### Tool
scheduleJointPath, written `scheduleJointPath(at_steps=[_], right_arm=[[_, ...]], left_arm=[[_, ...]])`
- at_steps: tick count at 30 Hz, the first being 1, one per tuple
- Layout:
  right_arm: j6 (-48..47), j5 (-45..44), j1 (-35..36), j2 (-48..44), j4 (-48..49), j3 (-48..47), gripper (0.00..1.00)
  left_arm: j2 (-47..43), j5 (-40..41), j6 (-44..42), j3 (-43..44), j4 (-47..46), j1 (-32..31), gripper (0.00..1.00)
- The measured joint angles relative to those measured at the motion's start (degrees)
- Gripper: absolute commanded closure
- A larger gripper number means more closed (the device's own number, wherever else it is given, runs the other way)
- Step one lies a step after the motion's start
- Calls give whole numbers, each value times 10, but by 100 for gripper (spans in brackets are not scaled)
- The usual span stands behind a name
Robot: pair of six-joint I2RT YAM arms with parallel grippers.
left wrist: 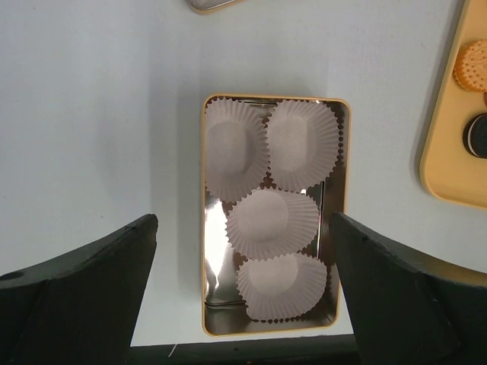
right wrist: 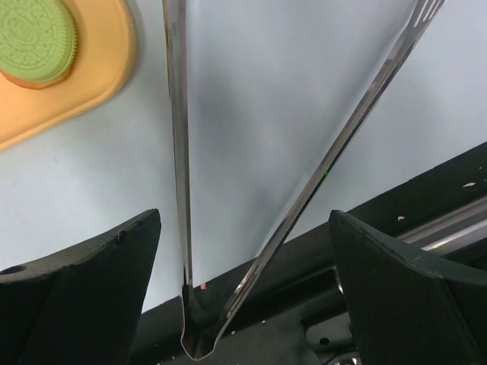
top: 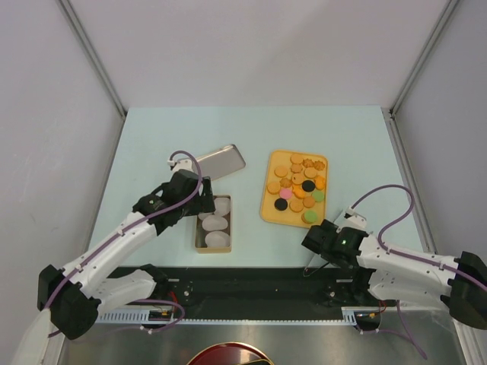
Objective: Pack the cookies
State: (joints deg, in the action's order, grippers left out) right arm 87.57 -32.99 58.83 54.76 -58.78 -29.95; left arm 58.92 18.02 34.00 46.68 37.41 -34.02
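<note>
The cookies (top: 297, 186) lie on an orange tray (top: 268, 217) right of centre: mostly orange-brown discs, plus a few black, pink and green ones. My left gripper (top: 204, 204) hovers open over an open tin (left wrist: 221, 281) that holds several white paper cups (left wrist: 274, 224), with the tin between its fingers (left wrist: 91, 281). In that view the tray's edge (left wrist: 445, 175) shows an orange-brown cookie (left wrist: 473, 65) and a black one (left wrist: 478, 135). My right gripper (right wrist: 243, 217) stands open near the table's front edge. Metal tongs (right wrist: 179, 190) lie between its fingers, apart from both. A green cookie (right wrist: 38, 34) sits on the tray corner (right wrist: 99, 68).
A silver lid (top: 222, 160) lies tilted behind the tin, and its edge shows at the top of the left wrist view (left wrist: 209, 4). A black rail (top: 251, 293) runs along the table's near edge, under the hinged end of the tongs.
</note>
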Motion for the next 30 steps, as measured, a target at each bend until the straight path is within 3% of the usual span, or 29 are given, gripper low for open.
scheduleJointPath(at_steps=[12, 15, 16, 20, 30], right_arm=[[-5, -9, -31, 75, 70, 14, 7], [-13, -13, -35, 85, 74, 14, 16], [-17, -12, -36, 88, 75, 14, 25], [-26, -15, -46, 101, 82, 14, 43], [-7, -16, -24, 75, 52, 12, 52]], left_arm=[[-16, -4, 1, 0, 0, 0, 0], [-16, -4, 1, 0, 0, -1, 0], [-16, -4, 1, 0, 0, -1, 0], [-16, -5, 1, 0, 0, -2, 0], [-16, -4, 5, 0, 0, -2, 0]])
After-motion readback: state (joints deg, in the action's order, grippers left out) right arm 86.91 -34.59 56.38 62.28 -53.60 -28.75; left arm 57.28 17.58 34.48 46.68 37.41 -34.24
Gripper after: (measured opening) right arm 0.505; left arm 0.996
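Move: The open metal tongs lie under the right hand, their middle about 2 cm ahead, 1 cm to its right and some 2 cm below; the closed bend points back and left, the tips forward and right. The near green cookie lies roughly 12 cm ahead and 6 cm left of that hand, and the middle of the cookie tray about 20 cm ahead and 12 cm left. From the left hand, the tongs are some 37 cm right, 7 cm back and 12 cm below. The right hand sinks about 2.5 cm and eases some 1.5 cm forward, fingers pointing down and wide open, so that they straddle both arms of the tongs a little way up from the bend. There the fingers close to about half open, pads meeting the outer sides of the two arms and pinching them towards each other, and the hand then starts back up and back by roughly half a centimetre with its hold kept. ##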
